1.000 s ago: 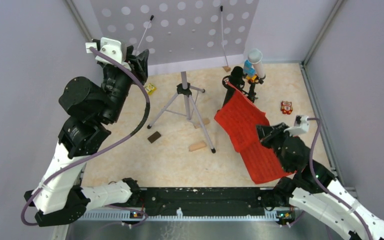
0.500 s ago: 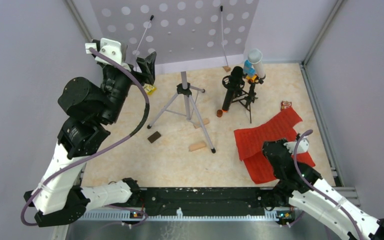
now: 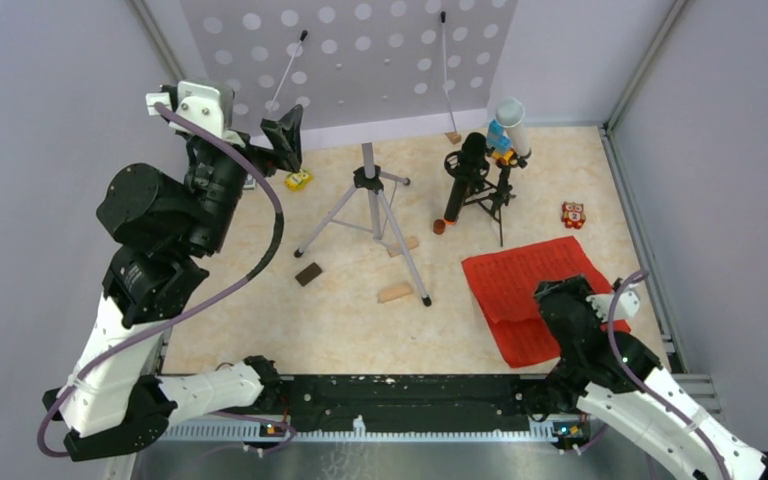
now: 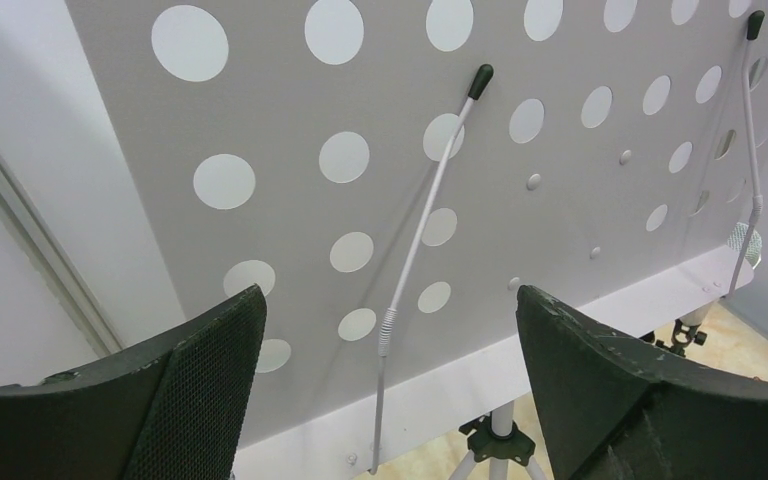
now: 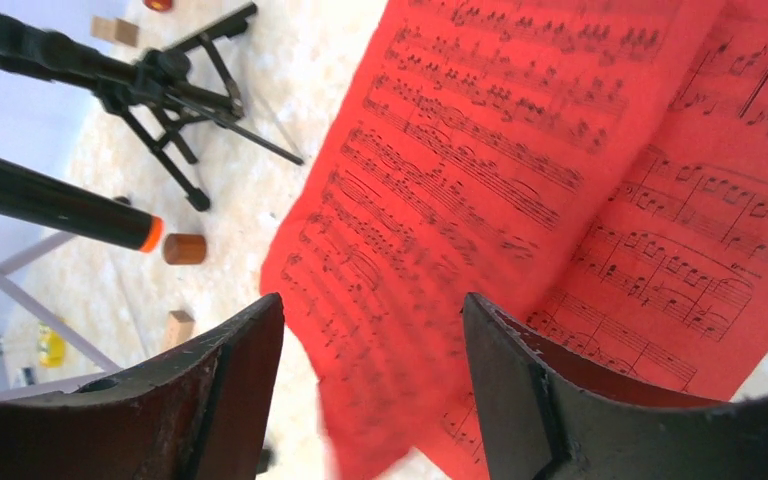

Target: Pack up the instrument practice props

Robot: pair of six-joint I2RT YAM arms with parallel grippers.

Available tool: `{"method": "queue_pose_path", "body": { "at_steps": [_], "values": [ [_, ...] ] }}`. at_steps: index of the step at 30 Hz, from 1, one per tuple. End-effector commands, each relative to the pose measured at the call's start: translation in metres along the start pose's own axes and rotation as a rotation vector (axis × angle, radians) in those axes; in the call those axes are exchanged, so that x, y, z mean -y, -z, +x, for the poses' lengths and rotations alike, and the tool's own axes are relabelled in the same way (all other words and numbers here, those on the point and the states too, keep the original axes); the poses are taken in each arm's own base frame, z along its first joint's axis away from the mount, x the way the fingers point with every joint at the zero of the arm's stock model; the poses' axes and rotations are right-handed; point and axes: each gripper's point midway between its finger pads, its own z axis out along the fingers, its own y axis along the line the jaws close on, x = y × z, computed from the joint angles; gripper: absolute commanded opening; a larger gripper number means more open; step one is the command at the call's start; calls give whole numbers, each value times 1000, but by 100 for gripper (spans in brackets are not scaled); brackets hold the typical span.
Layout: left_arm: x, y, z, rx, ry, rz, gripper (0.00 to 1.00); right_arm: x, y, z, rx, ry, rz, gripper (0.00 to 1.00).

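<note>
The grey perforated music-stand plate (image 3: 360,40) stands on its silver tripod (image 3: 372,215) at the back. My left gripper (image 3: 285,140) hovers open just left of it; in the left wrist view the left gripper (image 4: 388,300) faces the plate (image 4: 580,130) with nothing between the fingers. The red sheet-music pages (image 3: 530,290) lie flat on the table at the right. My right gripper (image 3: 560,300) sits open over their near edge; the right gripper (image 5: 372,305) is empty, with the pages (image 5: 580,150) beyond. The black microphone (image 3: 463,175), small black tripod (image 3: 490,195) and white tube (image 3: 512,125) stand behind.
Wooden blocks (image 3: 396,292) and a dark block (image 3: 308,273) lie near the silver tripod's legs. A small yellow object (image 3: 298,180) sits below my left gripper. A little red toy (image 3: 573,215) lies at the right. Grey walls enclose the table.
My right gripper opened and let go of the red pages, which dropped flat onto the table as the arm drew back toward the near edge. The left gripper opened wider and rose slightly.
</note>
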Motion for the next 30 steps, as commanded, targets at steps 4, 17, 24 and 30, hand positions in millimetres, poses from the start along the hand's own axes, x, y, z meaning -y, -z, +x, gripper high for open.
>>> {"method": "queue_pose_path", "body": {
  "at_steps": [4,17,24,30],
  "values": [
    [-14,12,-20,31,24,-24,99,-4,32,-60,103,-54,3,70],
    [-35,77,-10,-32,162,22,99,-81,70,-115,218,136,-341,69],
    [-18,94,53,-216,165,71,99,-135,84,-87,166,411,-618,67],
    [15,108,109,-296,242,181,99,-172,104,-39,31,590,-884,69]
  ]
}}
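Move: The music stand's pole, just below the perforated tray, is about 13 cm ahead of the left hand, 10 cm to its right and some 28 cm below; the tray itself stands about 17 cm ahead and 10 cm right, roughly level. From the right hand the same pole is around 19 cm ahead, 36 cm left and 17 cm higher. The red sheets lie 10 cm under the right hand, about 3 cm ahead, straight in line, and the telescope tripod some 28 cm ahead, 10 cm left. The open right hand leaves the red sheets it has already let go of, climbing about 16 cm; it first eases back and right, then swings left towards the music stand, turning some 30 degrees counter-clockwise while its fingers come up from their downward slant. The left hand, wide open and empty, backs off left and away from the tray by about 11 cm, then sinks some 8 cm while coming back to the right, its fingers tipping down towards the stand's lower part. ##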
